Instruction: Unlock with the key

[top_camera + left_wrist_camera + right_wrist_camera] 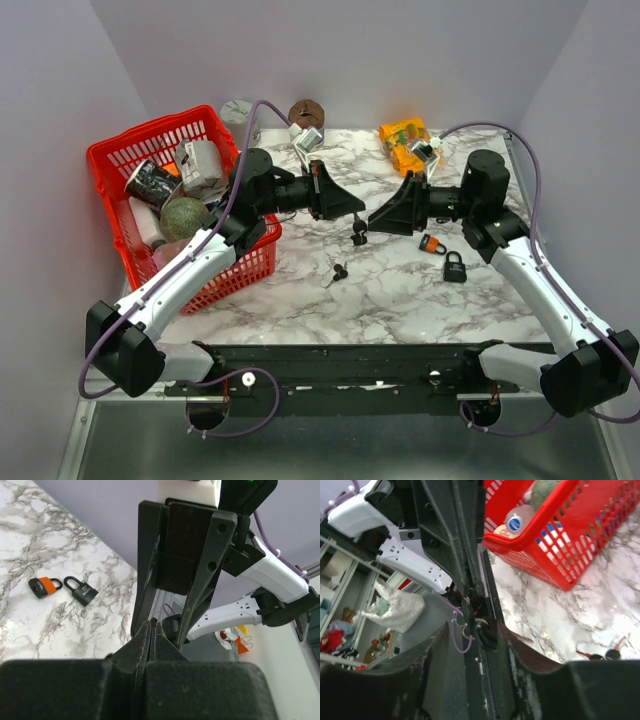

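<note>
A small key with a black head and a wire ring (482, 630) hangs from my left gripper (357, 207), which is shut on it above the middle of the table. In the top view the key (358, 233) dangles just below both grippers' tips. My right gripper (373, 219) faces the left one tip to tip. It is open, its fingers (202, 570) standing on either side of the key head; the head lies against one finger, with a gap to the other. An orange padlock (432, 243) and a black padlock (454, 267) lie on the marble to the right, apart from both grippers.
A red basket (110, 160) full of bottles and packets stands at the left, under the left arm. Another small bunch of keys (338, 272) lies near the table's middle front. An orange packet (405, 140) and a brown roll (305, 110) sit at the back edge.
</note>
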Available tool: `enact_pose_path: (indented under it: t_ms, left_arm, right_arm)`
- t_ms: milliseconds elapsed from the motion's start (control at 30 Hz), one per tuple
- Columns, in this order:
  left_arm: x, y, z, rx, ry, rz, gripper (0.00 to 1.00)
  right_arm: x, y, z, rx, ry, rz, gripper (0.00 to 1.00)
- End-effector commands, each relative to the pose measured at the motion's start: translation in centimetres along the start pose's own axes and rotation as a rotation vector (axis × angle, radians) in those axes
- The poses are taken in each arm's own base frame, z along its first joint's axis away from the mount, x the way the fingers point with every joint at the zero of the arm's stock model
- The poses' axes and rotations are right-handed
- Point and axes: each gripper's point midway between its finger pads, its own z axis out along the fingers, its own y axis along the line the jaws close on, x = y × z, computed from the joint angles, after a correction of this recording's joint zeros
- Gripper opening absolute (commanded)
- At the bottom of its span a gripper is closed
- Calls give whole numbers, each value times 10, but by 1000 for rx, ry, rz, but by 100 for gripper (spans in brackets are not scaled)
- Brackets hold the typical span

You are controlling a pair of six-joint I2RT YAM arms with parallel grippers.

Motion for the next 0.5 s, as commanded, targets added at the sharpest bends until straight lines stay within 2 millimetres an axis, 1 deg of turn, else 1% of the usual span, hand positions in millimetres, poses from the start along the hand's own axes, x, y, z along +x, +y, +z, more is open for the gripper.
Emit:
enact_pose_path:
  t_ms: [0, 67, 133, 167, 233, 333, 367, 400, 433, 467]
  left_arm:
    - [-5, -12, -1, 63, -9, 36, 0]
    - [-4, -12, -2, 57, -12, 36, 0]
    - [-3, -11, -3, 49, -12, 34, 0]
    - [-2, -10, -3, 45, -13, 38, 0]
    - [-2, -9, -4, 36, -16, 40, 0]
    - [-3, -9, -5, 32, -15, 44, 0]
    - [-3, -10, -4, 32, -13, 44, 0]
    - [-4, -9, -4, 29, -17, 46, 0]
    - [-4, -9, -4, 28, -18, 47, 0]
    - [-6, -8, -4, 21, -24, 47, 0]
  right_arm:
    - [1, 17, 16, -71, 37, -20, 48]
    - [6, 19, 21, -82, 48, -3, 47]
    - [4, 22, 23, -95, 41, -18, 44]
    - [5, 21, 24, -96, 43, -9, 39]
    - [5, 21, 24, -97, 43, -8, 34]
    - [5, 20, 24, -100, 44, -6, 22]
    - [5, 20, 25, -103, 44, 2, 10]
    - [6, 19, 25, -103, 43, 6, 4]
    - [6, 18, 26, -100, 42, 8, 1]
    - [5, 17, 26, -96, 40, 13, 1]
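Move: The left fingers already hold the hanging keys, whose dark heads are about 3 cm below that hand and 1 cm to its right and back. From the right hand the keys are some 3 cm to the left, 1 cm back and 1 cm below. Roughly 30 cm below the right hand, the loose keys on the table are about 5 cm ahead and 4 cm left, the orange padlock 12 cm ahead and 16 cm right, and the black padlock 7 cm ahead and 20 cm right. The right fingers close from about half open to nearly shut, pinching the hanging keys just under the left fingertips. To get there the right hand first slides level, about 2.5 cm left and 1.5 cm back, then holds its place while the fingers finish closing. The left hand stays put and keeps its grip on the keys. ##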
